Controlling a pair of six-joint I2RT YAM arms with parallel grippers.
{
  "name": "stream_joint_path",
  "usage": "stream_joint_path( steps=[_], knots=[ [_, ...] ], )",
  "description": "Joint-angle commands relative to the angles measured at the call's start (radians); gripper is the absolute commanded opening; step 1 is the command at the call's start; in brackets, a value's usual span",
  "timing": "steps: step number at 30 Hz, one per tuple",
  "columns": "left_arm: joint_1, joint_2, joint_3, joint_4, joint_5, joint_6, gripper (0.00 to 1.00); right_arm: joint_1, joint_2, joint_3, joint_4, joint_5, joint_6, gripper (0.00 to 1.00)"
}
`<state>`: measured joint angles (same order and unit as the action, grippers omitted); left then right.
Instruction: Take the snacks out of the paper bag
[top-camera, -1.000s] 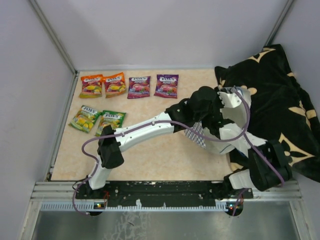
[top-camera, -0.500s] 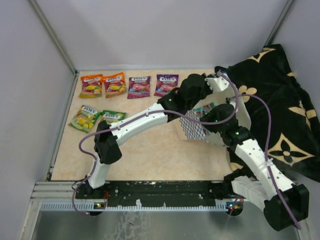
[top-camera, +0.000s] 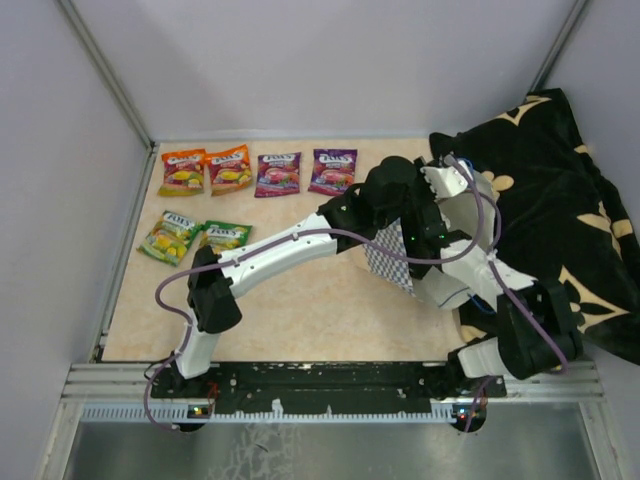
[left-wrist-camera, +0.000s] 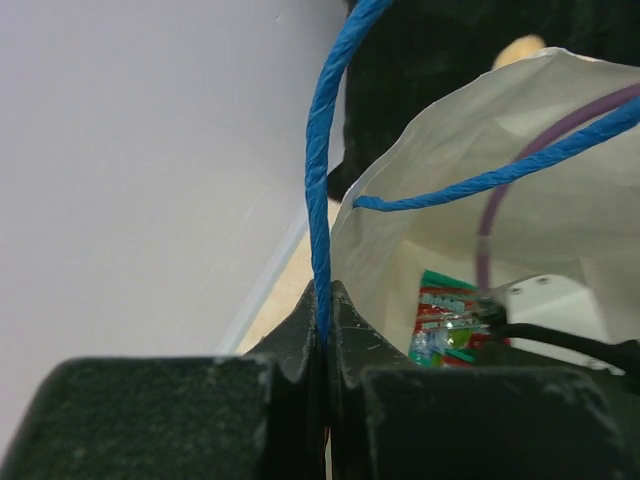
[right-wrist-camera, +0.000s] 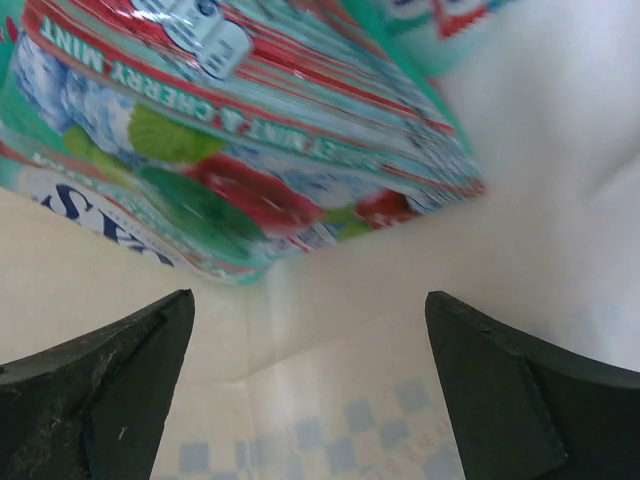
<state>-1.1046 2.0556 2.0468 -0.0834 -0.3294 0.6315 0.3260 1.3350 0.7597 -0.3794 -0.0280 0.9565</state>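
Observation:
The paper bag (top-camera: 388, 262) lies right of the table's middle with its checked side showing. My left gripper (left-wrist-camera: 325, 300) is shut on its blue cord handle (left-wrist-camera: 318, 150) and holds the mouth up. In the right wrist view my right gripper (right-wrist-camera: 308, 300) is inside the bag (right-wrist-camera: 400, 400), jaws wide open with nothing between them. A teal cherry-mint snack (right-wrist-camera: 230, 150) lies just ahead of its fingertips, and the same kind of packet (left-wrist-camera: 445, 325) shows inside the bag (left-wrist-camera: 480, 190) in the left wrist view. Several snacks lie on the table: orange (top-camera: 184, 170), purple (top-camera: 333, 171) and green (top-camera: 170, 236).
A black cloth with gold flower marks (top-camera: 560, 210) is heaped at the right, right behind the bag. The grey walls (top-camera: 300, 60) close off the back and sides. Both arms cross over the bag at the table's right half.
My right gripper has gone from shut to wide open. The right arm has moved only a little and now reaches slightly lower into the bag. The left gripper still grips the cord.

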Motion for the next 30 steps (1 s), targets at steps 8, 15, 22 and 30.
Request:
stream_joint_path(
  steps=[8,15,22,30],
  knots=[
    [-0.024,-0.071,0.032,-0.002,0.196,-0.121,0.00,-0.005,0.210,0.041,0.368,-0.093,0.099,0.98],
    [-0.023,-0.071,0.026,-0.013,0.157,-0.101,0.00,-0.005,0.169,0.013,0.391,-0.044,0.057,0.38],
    [-0.023,-0.060,0.008,0.023,0.041,-0.039,0.00,-0.006,0.043,0.026,0.281,0.002,-0.018,0.00],
    [-0.010,-0.051,-0.014,0.067,-0.062,0.017,0.00,-0.002,-0.221,-0.025,0.057,0.088,-0.089,0.00]
  ],
)
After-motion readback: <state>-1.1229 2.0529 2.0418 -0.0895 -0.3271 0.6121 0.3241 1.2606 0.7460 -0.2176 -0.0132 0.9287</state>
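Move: Low inside the paper bag, the mint packet's middle lies about 7 cm ahead of the open right hand, 3 cm to its left and 3 cm below. A second mint packet is roughly 11 cm ahead, 3 cm to the right and 3 cm lower; the near purple packet on the table is some 17 cm ahead, 18 cm left. From the left hand the aimed-at mint packet lies about 1 cm ahead, 6 cm left and 30 cm down. Inside the bag the right hand slides its open fingers some 6 cm forward and to the left, dipping slightly towards the mint packet, shuts them fully, seeming to pinch its edge, then lifts about 6 cm, easing back and right with the tips swinging forward. The left hand keeps its grip on the blue handle, shifting about 4 cm back and to the right with a small clockwise turn, then returning most of the way. ##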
